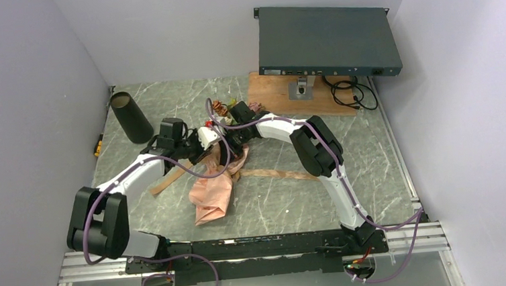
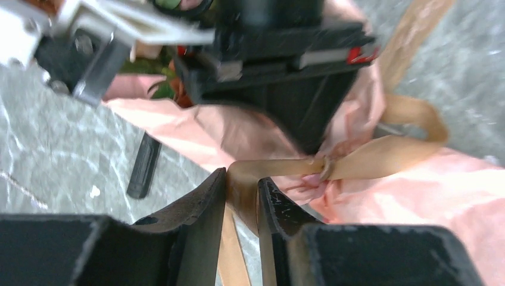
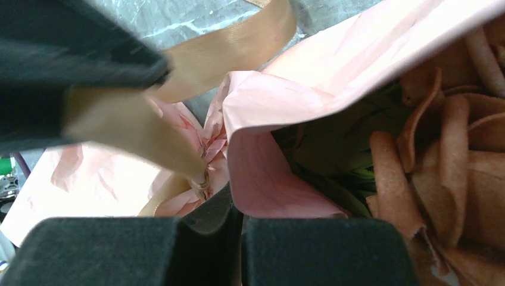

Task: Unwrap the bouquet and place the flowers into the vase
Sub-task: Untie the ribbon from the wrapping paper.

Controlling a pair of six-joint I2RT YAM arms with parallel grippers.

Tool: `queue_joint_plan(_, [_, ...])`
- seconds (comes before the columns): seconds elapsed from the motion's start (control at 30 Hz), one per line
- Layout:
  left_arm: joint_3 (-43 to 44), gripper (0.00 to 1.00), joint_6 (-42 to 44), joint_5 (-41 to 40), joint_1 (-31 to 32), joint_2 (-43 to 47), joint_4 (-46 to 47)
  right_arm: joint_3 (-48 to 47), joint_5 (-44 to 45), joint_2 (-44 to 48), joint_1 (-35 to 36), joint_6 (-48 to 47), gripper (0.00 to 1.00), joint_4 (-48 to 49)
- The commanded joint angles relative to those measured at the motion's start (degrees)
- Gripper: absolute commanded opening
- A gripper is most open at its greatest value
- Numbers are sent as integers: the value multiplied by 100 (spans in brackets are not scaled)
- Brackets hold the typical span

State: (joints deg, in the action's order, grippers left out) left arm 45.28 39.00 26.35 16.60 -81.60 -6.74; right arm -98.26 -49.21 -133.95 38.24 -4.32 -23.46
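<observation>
The bouquet lies mid-table, its salmon-pink paper [image 1: 213,194] spread toward me and its rust and pink flowers [image 1: 219,107] pointing to the back. In the left wrist view, my left gripper [image 2: 241,185] is part open around a loop of the tan ribbon [image 2: 381,156], just short of the knot. My right gripper [image 3: 238,215] is shut on a fold of the pink paper [image 3: 262,179] beside that knot, with rust petals [image 3: 440,149] and green leaves to its right. From above, the left gripper [image 1: 200,147] and right gripper [image 1: 231,143] meet over the bouquet. The black vase [image 1: 131,116] stands at the back left.
A dark grey rack box [image 1: 327,40] sits on a wooden board [image 1: 277,95] at the back right, with black cables [image 1: 355,97] beside it. A yellow-and-black tool [image 1: 98,146] lies by the left wall. Ribbon tails [image 1: 276,175] trail across the marble table.
</observation>
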Motion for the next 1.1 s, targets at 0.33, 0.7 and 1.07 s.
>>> queue_joint_plan(0.33, [261,40,423,780,768,-405,-849,261,1161,-487,-140,-381,0,-589])
queue_joint_plan(0.7, [268,72,408,196,1257,-732,-945,229,1150,-535,-176,-399,0,-617])
queue_joint_plan(1.07, [326,86,-559,1184,63,661,-1135,302,1169,-498,-195,-480,0,-624])
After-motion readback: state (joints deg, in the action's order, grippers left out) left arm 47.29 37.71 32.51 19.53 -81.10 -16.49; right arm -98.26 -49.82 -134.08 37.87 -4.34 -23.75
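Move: The ribbon's knot at the waist of the pink wrapping paper lies about 5 cm back, 6 cm to the right and 5 cm below the left hand, which has a strand of ribbon between its fingertips. From that hand the flower heads are some 12 cm ahead and 10 cm right, and the paper's tail 15 cm back and 3 cm right. From the right hand, shut at the wrapping, the knot is roughly 3 cm back, 1 cm left and 1 cm lower. The left hand lifts briefly by a centimetre or two, then takes its pinched ribbon strand back, right and down to the knot, about 8 cm level and 5 cm down from the top of its rise, swinging some 15 degrees clockwise. There its fingers spread wide and let go of the ribbon, and the hand backs off up and left, slightly forward, while the right hand stays put with its fingers still shut on the wrapping beside the knot. ##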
